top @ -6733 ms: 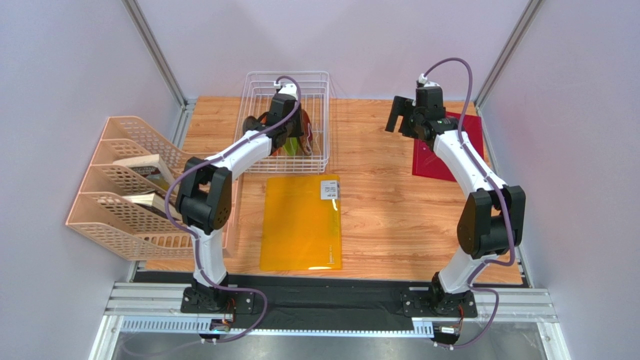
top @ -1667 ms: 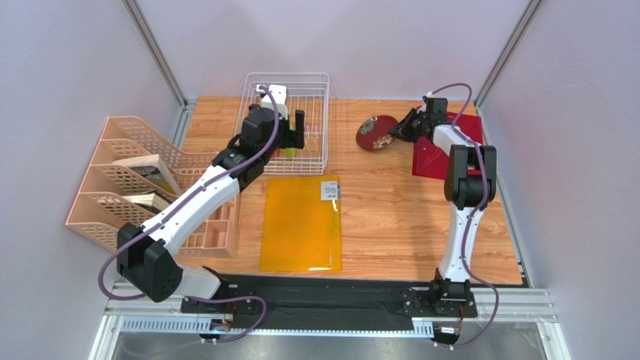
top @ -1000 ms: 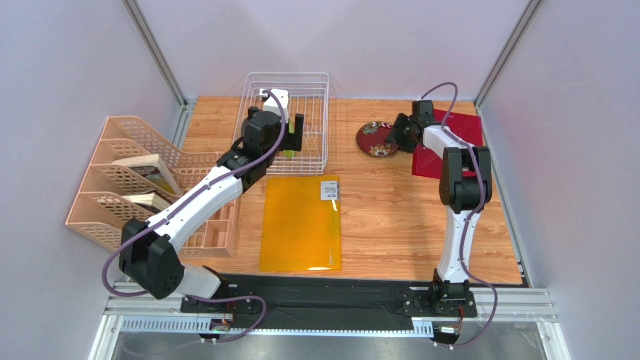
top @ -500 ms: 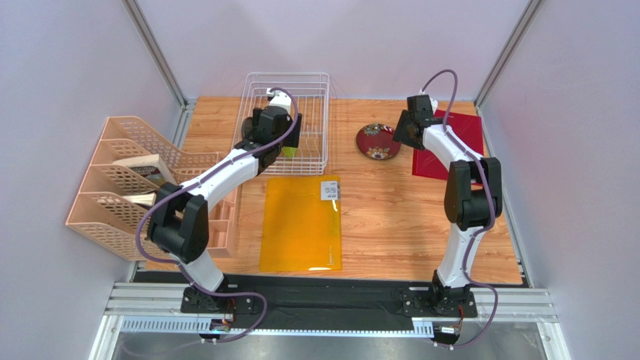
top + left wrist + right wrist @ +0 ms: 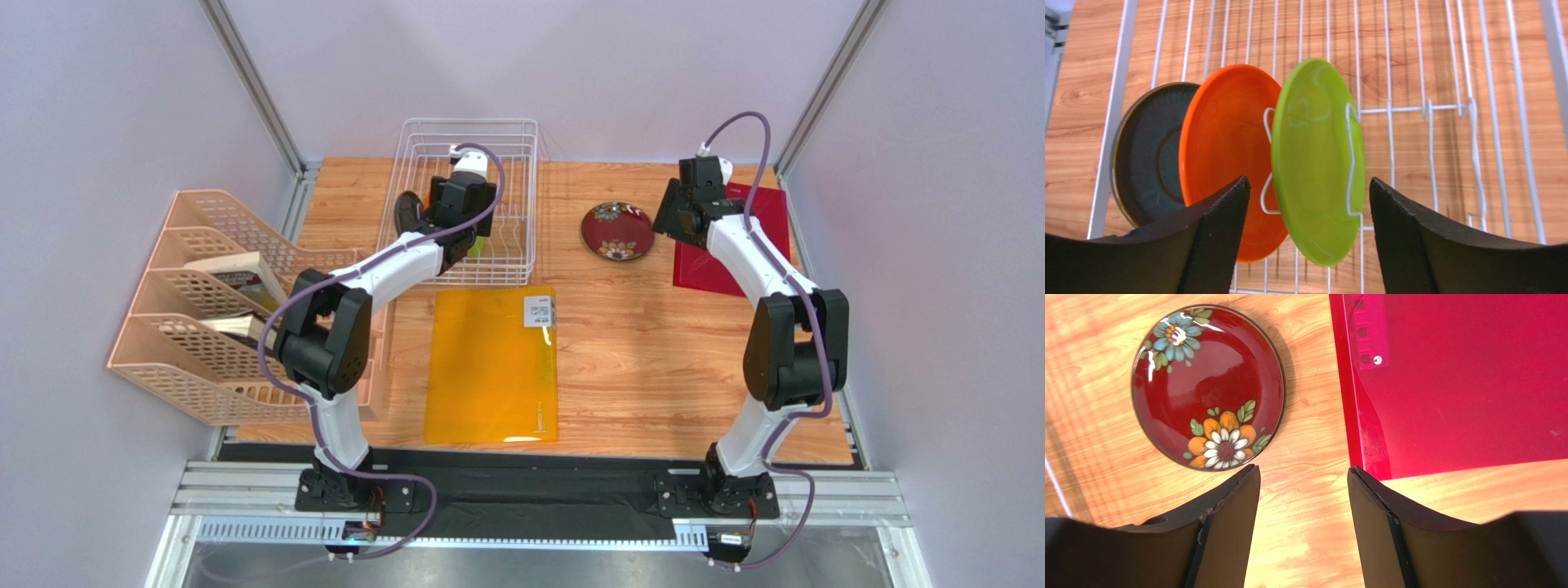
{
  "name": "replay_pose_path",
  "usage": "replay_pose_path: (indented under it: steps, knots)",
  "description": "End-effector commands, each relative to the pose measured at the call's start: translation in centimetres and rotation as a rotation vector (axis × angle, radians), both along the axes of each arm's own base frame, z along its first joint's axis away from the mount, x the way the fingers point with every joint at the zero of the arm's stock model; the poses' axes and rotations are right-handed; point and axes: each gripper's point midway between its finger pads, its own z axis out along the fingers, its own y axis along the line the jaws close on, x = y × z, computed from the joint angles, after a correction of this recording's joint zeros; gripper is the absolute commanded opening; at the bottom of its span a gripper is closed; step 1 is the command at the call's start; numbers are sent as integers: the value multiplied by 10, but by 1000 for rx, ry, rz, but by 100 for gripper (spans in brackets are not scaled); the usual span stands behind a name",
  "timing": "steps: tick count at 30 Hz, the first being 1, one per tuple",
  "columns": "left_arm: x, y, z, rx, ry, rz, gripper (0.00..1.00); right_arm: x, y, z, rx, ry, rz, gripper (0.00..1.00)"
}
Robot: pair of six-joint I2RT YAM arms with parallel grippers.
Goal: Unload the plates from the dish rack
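Note:
The white wire dish rack (image 5: 466,124) stands at the back left. Three plates stand upright between its tines (image 5: 1425,110): lime green (image 5: 1318,159), orange (image 5: 1229,153) and dark grey (image 5: 1143,153). My left gripper (image 5: 1309,190) reaches down into the rack (image 5: 444,227). Its jaws are open on either side of the lime plate's rim and do not touch it. The dark red floral plate (image 5: 617,230) lies flat on the table (image 5: 1207,386). My right gripper (image 5: 1303,471) hangs open and holds nothing, above bare wood between that plate and the red mat (image 5: 1462,380).
A beige slotted file organizer (image 5: 209,306) holding books sits at the left edge, with a small compartment box (image 5: 350,374) beside it. A yellow folder (image 5: 491,361) lies in front of the rack. The red mat (image 5: 724,263) is at the back right, by the wall.
The right gripper set the floral plate flat on the table, let go and drew back towards the mat. The left gripper came down over the lime plate, its jaws narrowing somewhat.

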Motion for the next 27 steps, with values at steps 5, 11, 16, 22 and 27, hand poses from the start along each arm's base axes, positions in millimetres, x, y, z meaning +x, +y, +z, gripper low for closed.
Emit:
replay_pose_path:
  steps: [5,11,16,22,27]
  knots:
    - [18,10,17,-7,-72,100,56,-13,-2,43,3,-100,7,60]
    - [15,8,6,-22,-50,95,33,-15,0,42,13,-96,14,60]
    - [14,9,3,-13,-44,96,21,-16,1,36,19,-81,15,60]
    - [12,10,4,4,-30,93,0,-18,-1,34,17,-80,11,60]
    - [10,18,30,63,-99,160,0,-20,-1,39,5,-92,4,60]
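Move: The green plate stands in the rack in front of the left hand, its middle about 5 cm ahead, neither left nor right, and some 4 cm below, its upper near rim already between the open fingers. The orange plate stands about 6 cm to the left of the green one and the dark plate about 11 cm left of it, both level with it in reach. From the right hand the green plate is roughly 42 cm to the left, 6 cm ahead and 2 cm lower. The left hand, already down at the rack, eases about 2 cm to its left towards the green plate's rim, turning some 5 degrees counter-clockwise, while its fingers close from wide open until they pinch the rim of the green plate between their tips, on the side facing the hand. Meanwhile the empty right hand backs about 2 cm towards its base, rising nearly 3 cm at first and then sinking a little again, its fingers staying part open as it draws clear of the red plate. ##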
